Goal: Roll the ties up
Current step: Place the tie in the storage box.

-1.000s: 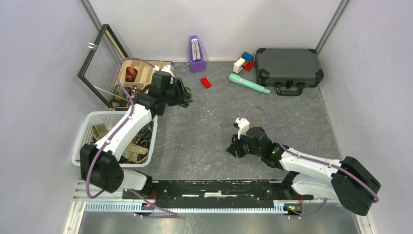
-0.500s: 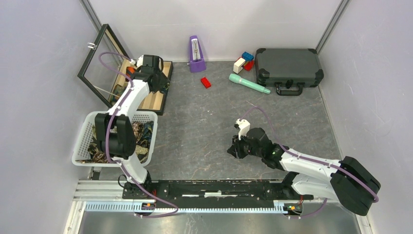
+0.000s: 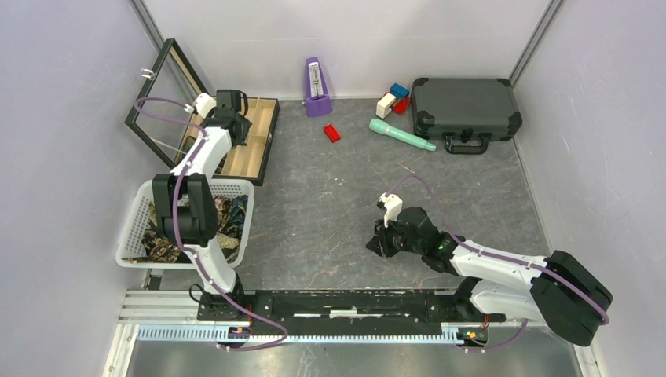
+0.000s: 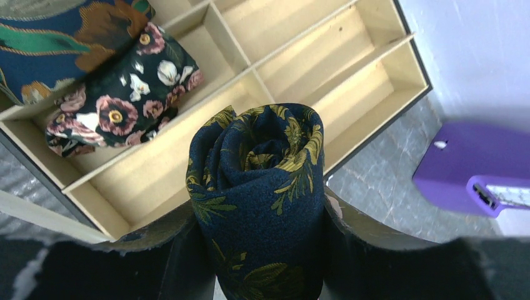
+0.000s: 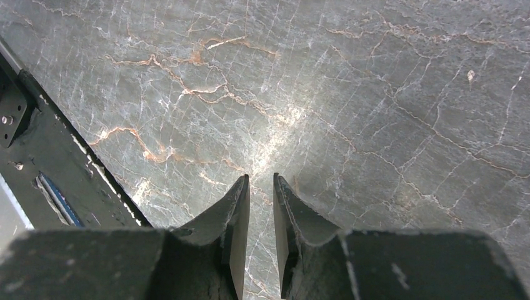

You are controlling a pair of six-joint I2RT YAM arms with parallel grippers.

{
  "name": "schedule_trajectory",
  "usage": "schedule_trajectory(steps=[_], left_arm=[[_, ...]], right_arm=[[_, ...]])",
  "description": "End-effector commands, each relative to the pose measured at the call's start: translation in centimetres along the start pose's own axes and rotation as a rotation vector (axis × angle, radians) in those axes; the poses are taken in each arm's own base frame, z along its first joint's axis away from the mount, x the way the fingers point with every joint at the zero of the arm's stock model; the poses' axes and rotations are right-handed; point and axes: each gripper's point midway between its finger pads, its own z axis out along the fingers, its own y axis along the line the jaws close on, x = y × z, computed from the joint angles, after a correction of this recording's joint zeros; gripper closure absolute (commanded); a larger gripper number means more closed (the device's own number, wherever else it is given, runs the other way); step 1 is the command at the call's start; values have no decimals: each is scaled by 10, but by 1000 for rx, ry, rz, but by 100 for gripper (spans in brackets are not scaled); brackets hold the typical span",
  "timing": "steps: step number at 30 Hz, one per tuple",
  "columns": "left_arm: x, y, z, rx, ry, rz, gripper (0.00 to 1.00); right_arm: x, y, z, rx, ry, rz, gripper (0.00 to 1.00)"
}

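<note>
A navy tie with yellow-green leaves, rolled into a coil [image 4: 259, 187], stands upright between the fingers of my left gripper [image 4: 259, 215], which is shut on it. That gripper [image 3: 236, 129] hovers over the wooden divided box [image 3: 255, 141]. Two other rolled ties, a dark floral one [image 4: 119, 103] and a blue one [image 4: 56, 44], lie in the box's compartments [image 4: 350, 75]. Several loose ties [image 3: 224, 216] fill the white basket [image 3: 137, 216]. My right gripper [image 3: 375, 239] hangs low over bare table, its jaws [image 5: 261, 181] a narrow gap apart with nothing between them.
The box's glass lid [image 3: 161, 98] leans open at the far left. A purple metronome [image 3: 316, 78], a red block [image 3: 332, 133], a teal tool [image 3: 400, 133], small blocks [image 3: 393, 98] and a dark case [image 3: 465, 107] sit along the back.
My left arm has swung left and back with the rolled tie, from beside the box to over its compartments. The right arm has stayed put.
</note>
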Motion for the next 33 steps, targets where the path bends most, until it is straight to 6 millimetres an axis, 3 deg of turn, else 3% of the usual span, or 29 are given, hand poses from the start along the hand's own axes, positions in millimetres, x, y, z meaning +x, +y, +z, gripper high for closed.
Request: schedule_trajectory(steps=[1, 7, 18, 28, 33], left_arm=[[-31, -6, 6, 10, -128, -105, 98], [-17, 9, 24, -51, -123, -97, 98], [28, 40, 66, -155, -37, -74, 98], [62, 74, 68, -285, 59, -125, 98], [67, 101, 74, -374, 97, -131, 98]], right_arm=[[-3, 2, 2, -20, -13, -8, 74], [-1, 3, 4, -26, -4, -11, 74], [4, 1, 2, -23, -1, -7, 75], [4, 1, 2, -23, -2, -6, 75], [4, 2, 2, -28, -1, -7, 75]])
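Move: The left hand holds the rolled blue tie; the empty near-row compartment of the storage box lies some 12 cm below it, about 2 cm left and 3 cm back. The floral tie is about 8 cm left and 2 cm back, the green tie 15 cm left and 2 cm back, both some 10 cm lower. From the right hand that compartment is roughly 29 cm ahead, 42 cm left and 3 cm lower. The left hand eases left, sinks some 8 cm towards the empty compartment, tie still gripped, then turns counter-clockwise. ##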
